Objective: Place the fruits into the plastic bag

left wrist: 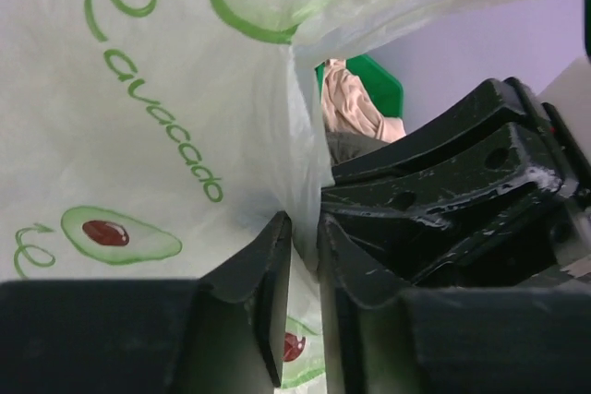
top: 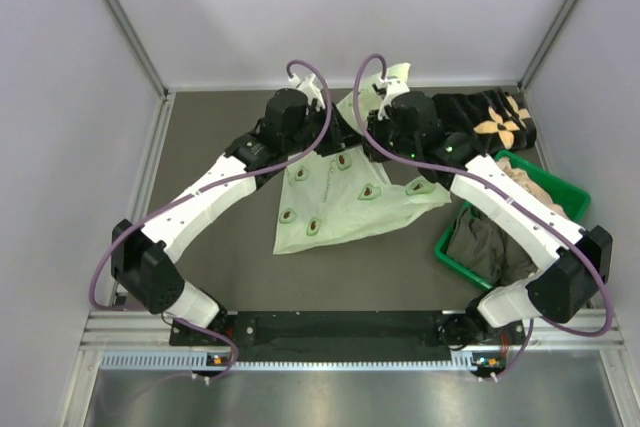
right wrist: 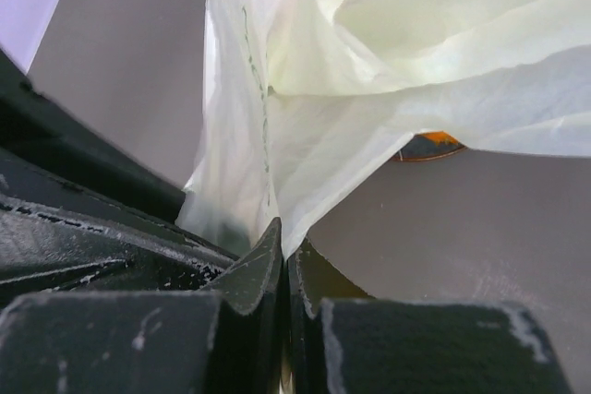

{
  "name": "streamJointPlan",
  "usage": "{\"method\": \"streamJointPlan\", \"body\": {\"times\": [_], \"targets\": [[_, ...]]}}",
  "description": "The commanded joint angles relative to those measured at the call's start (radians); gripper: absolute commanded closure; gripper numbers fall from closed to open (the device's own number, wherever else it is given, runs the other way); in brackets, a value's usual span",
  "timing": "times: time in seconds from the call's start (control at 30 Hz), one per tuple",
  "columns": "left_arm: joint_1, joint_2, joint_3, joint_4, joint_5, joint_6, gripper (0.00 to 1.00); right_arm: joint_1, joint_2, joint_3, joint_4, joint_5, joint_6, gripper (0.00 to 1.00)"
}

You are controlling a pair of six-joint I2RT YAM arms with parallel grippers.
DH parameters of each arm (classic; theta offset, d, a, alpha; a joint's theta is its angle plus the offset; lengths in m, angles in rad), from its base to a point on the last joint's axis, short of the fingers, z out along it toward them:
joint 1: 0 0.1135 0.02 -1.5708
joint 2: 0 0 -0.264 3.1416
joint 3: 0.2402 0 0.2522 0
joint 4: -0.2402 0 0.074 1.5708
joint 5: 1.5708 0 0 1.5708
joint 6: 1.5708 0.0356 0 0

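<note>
The plastic bag [top: 340, 197], pale green with avocado prints, lies spread in the middle of the table, its top end lifted between the two arms. My left gripper [top: 333, 135] has its jaws drawn narrow round a fold of the bag [left wrist: 138, 89], and the film fills the slit at my left gripper [left wrist: 305, 228] tips. My right gripper [top: 370, 132] is shut on another edge of the bag [right wrist: 369, 89], pinched at my right gripper [right wrist: 284, 239] tips. The fruits are hidden. A dark round thing with an orange bit [right wrist: 427, 145] peeks out under the bag.
A green basket [top: 545, 187] holding beige and grey clothes stands at the right, also seen as a basket [left wrist: 383, 89] past the bag in the left wrist view. Dark flower-printed cloth [top: 495, 122] lies at the back right. Metal frame posts and pale walls enclose the table.
</note>
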Motion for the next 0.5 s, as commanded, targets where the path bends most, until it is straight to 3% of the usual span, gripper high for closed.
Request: {"method": "streamJointPlan", "body": {"times": [0.0,0.03,0.17,0.3,0.47], "targets": [[0.01,0.01,-0.016,0.091,-0.059,-0.003,0.85,0.02,-0.063,-0.001,0.043,-0.047,-0.009,1.0],[0.01,0.008,-0.022,0.096,-0.061,-0.006,0.91,0.02,-0.066,-0.004,0.043,-0.047,-0.009,1.0],[0.01,-0.012,-0.038,0.096,-0.071,-0.008,1.0,0.018,-0.072,-0.009,0.034,-0.036,-0.009,1.0],[0.011,-0.039,-0.038,0.033,-0.117,0.024,1.0,0.02,-0.078,-0.012,0.017,0.003,-0.01,1.0],[0.046,-0.078,-0.007,-0.182,-0.22,0.101,1.0,-0.003,-0.083,-0.019,-0.019,0.077,-0.032,1.0]]}}
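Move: The plastic bag's upper edge already runs between the left hand's closing fingers, practically at the hand point. The right hand's pinch on the bag lies about 3 cm to the right and 3 cm lower. The plate of fruits is behind the film, some 13 cm ahead and 2 cm to the left, roughly 24 cm below. From the right hand, the edge being gripped is about 3 cm left and 3 cm up. The bag's edge is pinched by the left fingers as they finish closing beside the right gripper. The left hand then takes it down and to the left, with some forward travel, about 4 cm in all and away from the right hand, turning slightly counter-clockwise. The right hand keeps its shut grip on the bag and rises only about 1 cm. ##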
